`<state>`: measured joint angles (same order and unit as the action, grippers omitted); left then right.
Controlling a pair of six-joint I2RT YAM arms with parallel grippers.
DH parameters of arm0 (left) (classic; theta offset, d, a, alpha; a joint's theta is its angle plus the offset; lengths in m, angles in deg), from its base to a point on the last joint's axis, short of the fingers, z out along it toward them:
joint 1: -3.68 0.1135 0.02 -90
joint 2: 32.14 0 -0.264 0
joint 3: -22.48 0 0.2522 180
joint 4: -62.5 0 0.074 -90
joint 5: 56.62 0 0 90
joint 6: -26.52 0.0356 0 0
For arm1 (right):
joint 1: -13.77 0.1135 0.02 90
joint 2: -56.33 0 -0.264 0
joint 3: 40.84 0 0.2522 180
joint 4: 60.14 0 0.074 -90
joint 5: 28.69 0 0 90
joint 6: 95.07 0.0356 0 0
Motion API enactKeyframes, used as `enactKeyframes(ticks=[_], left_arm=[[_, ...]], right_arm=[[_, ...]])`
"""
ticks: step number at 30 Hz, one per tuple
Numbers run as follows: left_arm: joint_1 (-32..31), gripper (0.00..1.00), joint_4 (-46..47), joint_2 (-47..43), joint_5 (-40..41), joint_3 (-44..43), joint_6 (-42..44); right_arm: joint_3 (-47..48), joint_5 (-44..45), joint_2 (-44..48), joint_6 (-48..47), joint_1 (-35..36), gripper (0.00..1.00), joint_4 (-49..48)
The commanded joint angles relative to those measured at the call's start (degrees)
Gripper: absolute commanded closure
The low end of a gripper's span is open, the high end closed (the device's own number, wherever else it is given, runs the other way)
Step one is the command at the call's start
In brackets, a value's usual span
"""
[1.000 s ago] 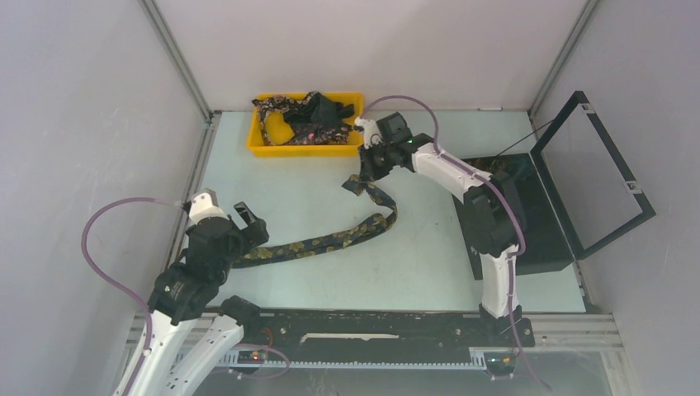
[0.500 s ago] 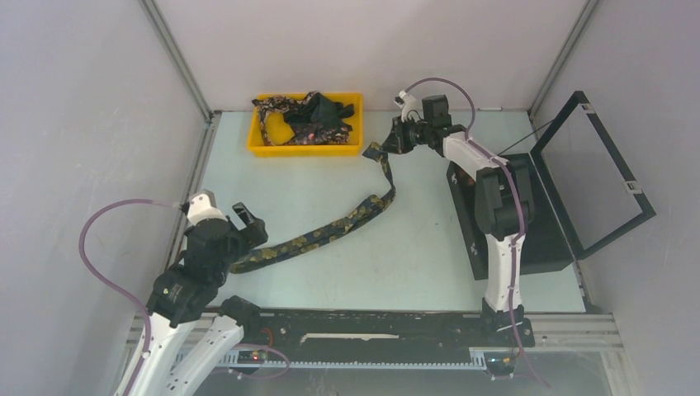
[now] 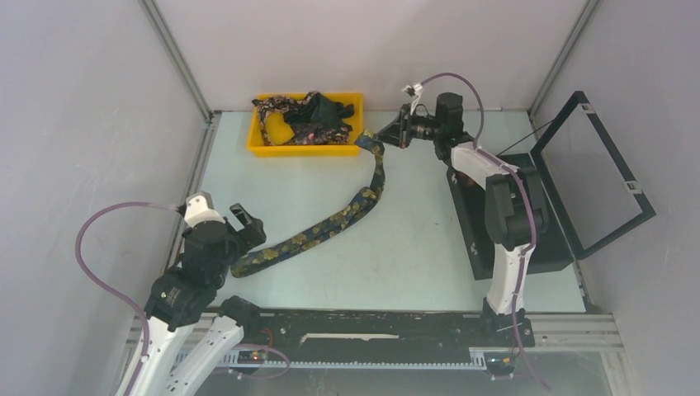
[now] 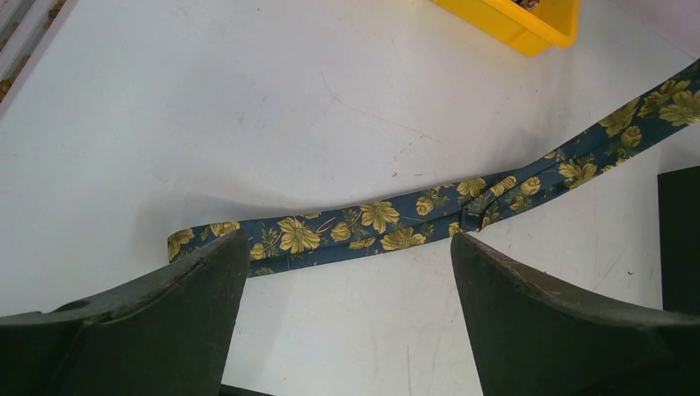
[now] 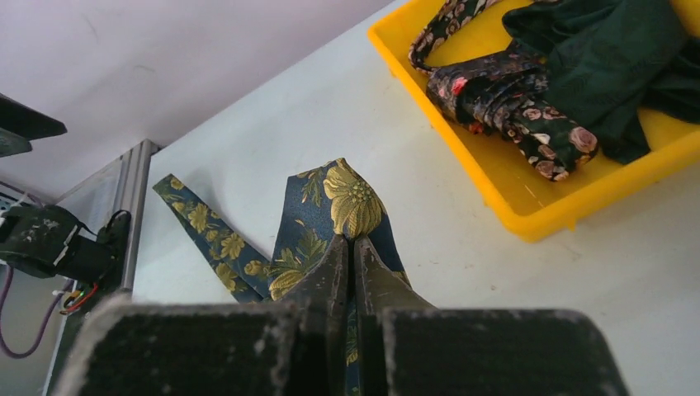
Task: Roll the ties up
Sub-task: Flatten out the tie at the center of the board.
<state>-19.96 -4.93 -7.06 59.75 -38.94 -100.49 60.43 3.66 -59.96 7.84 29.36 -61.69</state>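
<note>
A long navy tie (image 3: 330, 224) with yellow flowers stretches across the table from near my left gripper up to my right gripper. My right gripper (image 3: 388, 134) is shut on the tie's wide pointed end (image 5: 351, 202), lifted beside the yellow tray. The narrow end (image 4: 206, 239) lies flat on the table just beyond my left gripper (image 4: 347, 272), which stands open with the tie in view between its fingers. In the top view the left gripper (image 3: 246, 223) is at the tie's near-left end. More ties (image 3: 307, 118) lie bunched in the tray.
The yellow tray (image 3: 257, 144) stands at the back of the table, left of the right gripper. A black hinged box (image 3: 545, 214) with its lid raised sits at the right. Grey walls close in on both sides.
My right gripper has carried the tie's wide end back and to the right, pulling the tie out of its S-curve into a straighter line. The left arm has barely moved.
</note>
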Motion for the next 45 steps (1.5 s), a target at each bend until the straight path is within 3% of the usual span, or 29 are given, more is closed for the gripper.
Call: enactKeyframes(ticks=[1, 8, 12, 18, 26, 29, 34, 41, 45], left_arm=[[0.4, 0.02, 1.6, -0.5, 1.2, 0.4, 0.0], [0.5, 0.02, 1.6, 0.0, 1.1, 0.4, 0.1], [0.5, 0.02, 1.6, 0.0, 1.1, 0.4, 0.1], [0.6, 0.02, 1.6, -0.1, 0.9, 0.4, 0.1], [0.5, 0.02, 1.7, -1.0, 1.0, 0.5, 0.0], [0.6, 0.02, 1.6, -1.2, 1.0, 0.5, 0.0], [0.6, 0.02, 1.7, -1.5, 1.1, 0.5, 0.0], [0.6, 0.02, 1.4, -1.3, 0.6, -0.7, 1.2], [0.5, 0.02, 1.0, -1.7, 1.8, -2.7, 4.3]], right_arm=[[-4.8, -4.8, 0.2, 12.5, -5.1, 1.0, -22.5], [-2.2, 5.6, -3.9, 1.7, -7.2, 0.98, -2.6], [3.3, 11.4, -6.0, -1.0, -8.2, 0.78, 11.9], [4.5, 19.5, -3.1, -1.4, -9.8, 0.53, 18.2], [5.0, 34.0, 6.5, -1.1, -9.2, 0.39, 25.8], [5.3, 45.4, 10.6, -3.5, -6.4, 0.37, 31.4], [1.8, 52.2, 16.4, -8.7, 2.1, 0.37, 36.4], [-4.3, 51.5, 17.4, -18.6, 19.8, 0.38, 40.3], [-4.5, 46.9, 14.4, -16.1, 25.4, 0.37, 41.2]])
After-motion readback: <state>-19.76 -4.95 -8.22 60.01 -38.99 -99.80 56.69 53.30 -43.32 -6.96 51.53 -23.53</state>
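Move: My right hand still pinches the raised end of the tie; the bare board where it goes is about 8 cm to my right, roughly level, some 16 cm below. The tie's other end lies about 27 cm back and 30 cm left of this hand. The yellow bin is some 17 cm left and 8 cm ahead, the black box about 31 cm right and 14 cm back. From my left hand, that spot is roughly 18 cm ahead and 35 cm right. Keeping my pinch at first, I swing the tie's raised end right and forward while lowering my right hand about 10 cm, opening the fingers on the way down to let it go. I carry on to the right, then rise about 12 cm and sweep the open hand back towards my base and left, over the middle of the tie, the fingers tipping down some 35 degrees. ##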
